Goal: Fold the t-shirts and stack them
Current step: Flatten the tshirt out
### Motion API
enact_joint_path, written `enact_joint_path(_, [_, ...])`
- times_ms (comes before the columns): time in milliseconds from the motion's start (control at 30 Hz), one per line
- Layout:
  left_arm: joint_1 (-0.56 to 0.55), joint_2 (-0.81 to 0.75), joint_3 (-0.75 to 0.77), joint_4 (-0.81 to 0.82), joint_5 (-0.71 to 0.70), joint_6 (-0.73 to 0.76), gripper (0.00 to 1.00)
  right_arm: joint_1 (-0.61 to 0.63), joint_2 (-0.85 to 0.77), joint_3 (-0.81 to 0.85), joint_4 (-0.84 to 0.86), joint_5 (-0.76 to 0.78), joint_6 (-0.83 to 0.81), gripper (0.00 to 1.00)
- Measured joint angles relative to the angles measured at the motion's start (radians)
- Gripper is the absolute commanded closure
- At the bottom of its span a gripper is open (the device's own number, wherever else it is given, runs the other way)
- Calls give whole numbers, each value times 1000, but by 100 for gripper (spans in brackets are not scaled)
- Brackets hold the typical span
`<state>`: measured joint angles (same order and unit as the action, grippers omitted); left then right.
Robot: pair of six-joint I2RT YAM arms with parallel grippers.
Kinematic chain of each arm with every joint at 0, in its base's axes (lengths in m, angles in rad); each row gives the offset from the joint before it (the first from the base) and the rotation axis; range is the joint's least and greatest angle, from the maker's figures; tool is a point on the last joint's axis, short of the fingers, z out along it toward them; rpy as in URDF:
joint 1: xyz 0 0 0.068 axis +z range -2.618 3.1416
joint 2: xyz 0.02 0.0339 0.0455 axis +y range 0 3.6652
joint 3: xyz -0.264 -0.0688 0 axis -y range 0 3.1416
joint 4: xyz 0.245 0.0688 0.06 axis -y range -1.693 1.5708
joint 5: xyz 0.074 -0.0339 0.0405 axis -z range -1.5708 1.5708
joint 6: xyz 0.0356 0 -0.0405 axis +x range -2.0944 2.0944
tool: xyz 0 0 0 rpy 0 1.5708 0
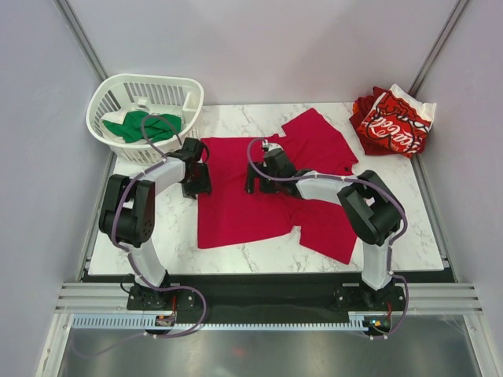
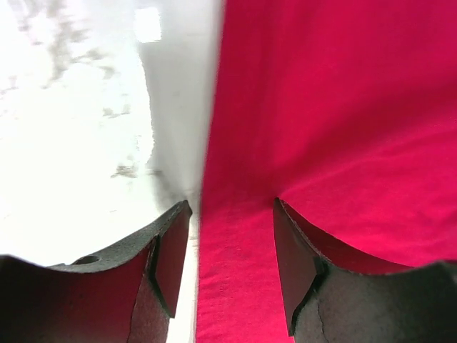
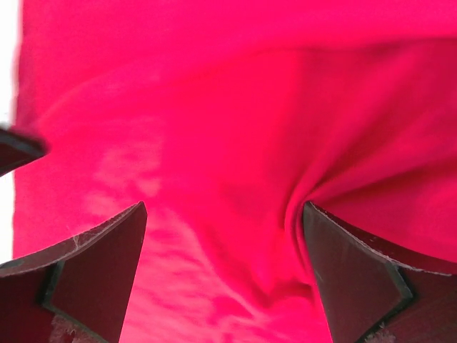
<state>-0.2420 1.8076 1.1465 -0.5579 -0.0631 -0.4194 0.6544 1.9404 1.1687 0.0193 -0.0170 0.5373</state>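
A plain crimson t-shirt (image 1: 236,208) lies spread across the middle of the marble table (image 1: 409,228). My left gripper (image 1: 196,187) is down at the shirt's left edge. In the left wrist view this gripper (image 2: 232,207) is open and straddles the hem of the crimson cloth (image 2: 321,107), with bare table (image 2: 71,143) to its left. My right gripper (image 1: 259,182) rests on the shirt's middle. It (image 3: 225,211) is wide open on the red cloth (image 3: 214,107), and a wrinkle gathers against its right finger (image 3: 343,271). A red-and-white t-shirt (image 1: 393,122) sits bunched at the back right. A green t-shirt (image 1: 141,126) lies in the basket.
The white slatted basket (image 1: 169,86) stands at the table's back left corner, close behind my left arm. Grey walls enclose the table on three sides. The shirt's right half, with a sleeve (image 1: 326,145), spreads toward the back right.
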Motion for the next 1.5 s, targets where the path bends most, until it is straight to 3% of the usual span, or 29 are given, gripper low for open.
enact_joint_path(300, [26, -77, -11, -66, -43, 2, 42, 121, 39, 86, -93, 82, 39, 2])
enact_joint_path(633, [-126, -443, -88, -90, -85, -23, 41, 73, -53, 136, -430, 338, -45, 2])
enact_joint_path(867, [-201, -471, -267, -65, -63, -67, 43, -96, -173, 150, -441, 291, -105, 4])
enact_joint_path(1167, [-243, -510, -307, -29, -35, -81, 44, -308, 20, 192, -389, 124, -127, 8])
enact_joint_path(1500, [-244, -574, -380, -27, -68, -102, 45, -462, 51, 166, -310, 84, -134, 7])
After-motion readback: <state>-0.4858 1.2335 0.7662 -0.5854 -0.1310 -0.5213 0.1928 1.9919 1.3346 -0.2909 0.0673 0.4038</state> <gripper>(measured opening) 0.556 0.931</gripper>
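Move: The right hand is down on the t-shirt; its collar label lies about 33 cm to the right and 7 cm ahead, the far sleeve some 22 cm ahead and 19 cm right, and the red bundle roughly 49 cm right, 24 cm ahead. The left hand is low on the shirt's left edge, with the near left corner about 20 cm back, level sideways; the basket stands some 27 cm ahead and 18 cm left. Leftward first, low over the shirt, both open hands go: the left about 2 cm, the right about 4. The right then sweeps back rightward, hops up and forward towards the collar and comes down on the cloth, still sliding right, to finish some 22 cm right and 9 forward, turned clockwise. The left lifts off, swings back about 11 cm and hovers towards the near left corner. ##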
